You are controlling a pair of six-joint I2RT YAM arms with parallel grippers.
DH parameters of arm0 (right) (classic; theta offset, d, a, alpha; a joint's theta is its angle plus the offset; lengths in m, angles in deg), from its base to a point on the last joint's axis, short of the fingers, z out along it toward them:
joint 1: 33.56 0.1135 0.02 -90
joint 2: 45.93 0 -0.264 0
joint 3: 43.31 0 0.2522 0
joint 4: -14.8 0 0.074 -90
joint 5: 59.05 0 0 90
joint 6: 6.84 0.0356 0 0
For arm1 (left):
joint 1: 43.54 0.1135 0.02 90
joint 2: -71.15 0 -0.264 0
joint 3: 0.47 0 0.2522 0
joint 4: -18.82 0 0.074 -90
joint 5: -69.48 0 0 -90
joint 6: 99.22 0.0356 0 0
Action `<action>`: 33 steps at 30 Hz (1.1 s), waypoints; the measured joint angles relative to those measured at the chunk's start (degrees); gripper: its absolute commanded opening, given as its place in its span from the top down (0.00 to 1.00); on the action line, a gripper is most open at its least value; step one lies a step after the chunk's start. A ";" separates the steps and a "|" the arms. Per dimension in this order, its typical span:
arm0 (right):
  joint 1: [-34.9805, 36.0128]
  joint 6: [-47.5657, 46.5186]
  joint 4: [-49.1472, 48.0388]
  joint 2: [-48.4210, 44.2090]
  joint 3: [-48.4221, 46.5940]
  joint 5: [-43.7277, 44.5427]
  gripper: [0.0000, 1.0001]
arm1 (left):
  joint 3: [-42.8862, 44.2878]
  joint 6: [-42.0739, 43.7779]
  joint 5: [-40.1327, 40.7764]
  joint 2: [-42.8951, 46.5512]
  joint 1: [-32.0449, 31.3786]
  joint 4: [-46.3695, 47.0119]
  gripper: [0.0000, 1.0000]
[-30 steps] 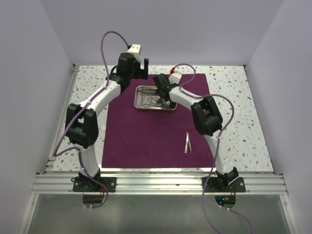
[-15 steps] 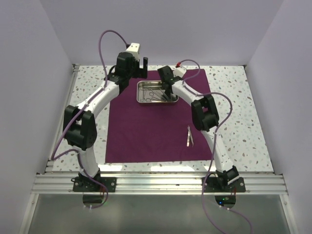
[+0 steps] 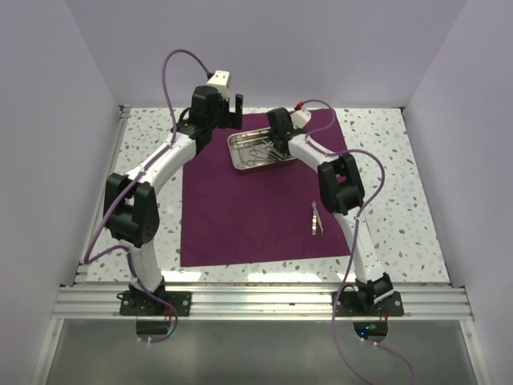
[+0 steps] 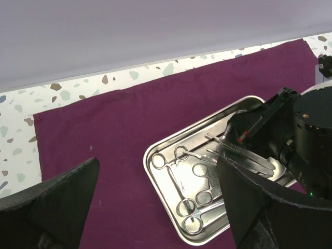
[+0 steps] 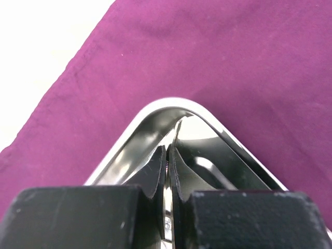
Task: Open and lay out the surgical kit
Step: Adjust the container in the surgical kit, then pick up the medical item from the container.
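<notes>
The dark purple cloth [image 3: 240, 208] lies spread flat on the table. The steel tray [image 3: 235, 152] sits on its far part, turned at an angle, and holds scissors [image 4: 189, 207] and forceps [image 4: 244, 155]. One pair of silver tweezers [image 3: 314, 218] lies on the cloth at the right. My right gripper [image 3: 276, 144] reaches down into the tray. In the right wrist view its fingertips [image 5: 167, 155] are shut on a thin silver instrument near a tray corner [image 5: 171, 102]. My left gripper [image 3: 232, 108] hangs open and empty above the tray's far left; the tray also shows in its wrist view [image 4: 155, 171].
Speckled tabletop [image 3: 385, 208] shows on both sides of the cloth and behind it. White walls close in the back and sides. An aluminium rail [image 3: 256, 301] runs along the near edge by the arm bases.
The tray has slid toward the back and turned at an angle with my right gripper inside it. The cloth and the tweezers shifted slightly right. The left arm barely moved.
</notes>
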 measured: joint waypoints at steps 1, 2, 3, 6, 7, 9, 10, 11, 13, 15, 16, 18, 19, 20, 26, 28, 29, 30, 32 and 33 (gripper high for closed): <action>0.00 -0.28 -1.20 -1.01 1.81 -0.13 1.00 | 0.00 0.00 0.00 0.00 0.00 0.00 0.01; 0.04 -0.57 -2.05 -1.90 3.50 -0.24 1.00 | 0.00 0.00 0.00 0.00 0.00 0.00 0.01; 0.13 -1.07 -2.84 -3.30 5.70 -0.24 1.00 | 0.00 0.00 0.00 0.00 0.00 0.00 0.01; 0.55 -2.34 -4.74 -8.15 12.39 -0.09 1.00 | 0.00 -0.02 -0.02 0.00 0.00 -0.02 0.00; 0.72 -2.69 -5.29 -9.81 14.34 0.02 1.00 | 0.00 -0.02 -0.04 0.00 0.00 0.00 0.01; 1.38 -3.37 -6.60 -13.40 17.77 0.39 1.00 | 0.00 -0.02 -0.04 0.00 0.00 -0.02 0.01; 1.79 -3.76 -7.43 -15.21 19.28 0.55 1.00 | 0.00 -0.02 -0.04 0.00 0.00 -0.02 0.00; 2.25 -4.17 -8.11 -17.09 20.61 0.70 1.00 | 0.00 -0.02 -0.04 0.00 0.00 -0.02 0.01; 3.28 -4.90 -9.42 -20.24 22.38 1.09 1.00 | 0.00 -0.02 -0.04 0.00 0.00 -0.02 0.01; 4.48 -5.88 -11.21 -23.43 23.78 2.08 1.00 | 0.00 -0.02 -0.07 0.00 0.00 -0.02 0.01; 5.01 -6.38 -12.04 -24.92 24.46 2.36 1.00 | 0.00 -0.02 -0.07 0.00 0.00 -0.02 0.01; 6.12 -7.69 -13.40 -28.02 26.21 3.48 1.00 | 0.00 -0.02 -0.07 0.00 0.00 -0.02 0.00; 6.58 -8.44 -14.08 -29.35 27.04 3.87 1.00 | 0.00 -0.02 -0.09 0.00 0.00 -0.02 0.01; 6.86 -9.07 -14.38 -30.25 27.45 4.15 1.00 | 0.00 -0.02 -0.11 0.00 0.00 -0.02 0.01; 6.40 -14.71 -9.53 -26.67 17.62 2.95 0.28 | 0.00 -0.02 -0.37 0.00 0.00 -0.02 0.01; 5.99 -16.76 -6.95 -22.21 11.13 1.73 0.28 | 0.00 -0.02 -0.42 0.00 0.00 -0.02 0.01; 5.77 -17.59 -5.57 -19.80 8.00 1.36 0.28 | 0.00 -0.02 -0.42 0.00 0.00 -0.02 0.01; 5.64 -18.25 -4.55 -18.03 5.86 0.94 0.29 | 0.00 -0.02 -0.42 0.00 0.00 -0.02 0.01; 5.31 -19.74 -1.49 -14.05 1.99 -0.17 0.33 | 0.00 -0.02 -0.42 0.00 0.00 -0.02 0.01; 5.20 -20.39 0.00 -12.31 0.50 -0.66 0.36 | 0.00 -0.02 -0.42 0.00 0.00 0.00 0.01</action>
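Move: The right hand's shut fingers are down inside the container's far right corner. The middle of the steel tray lies about 5 cm back and 5 cm to their left, some 1 cm lower. In it, the bundle of forceps lies about 5 cm back and 2 cm to the left, and the ring-handled scissors some 8 cm back and 11 cm to the left. From the idle left hand the container is about 4 cm ahead, 12 cm to the right and 20 cm below. Still shut, the right hand comes free of the container's far right corner, drawing back about 8 cm and climbing some 17 cm, its fingers tilting up as it goes. High over the tray they then spread to roughly two-thirds open, and the hand swings forward 5 cm and a little left, turning counter-clockwise about 15 degrees in all, before sinking some 5 cm towards the tray and tipping partly down again. ##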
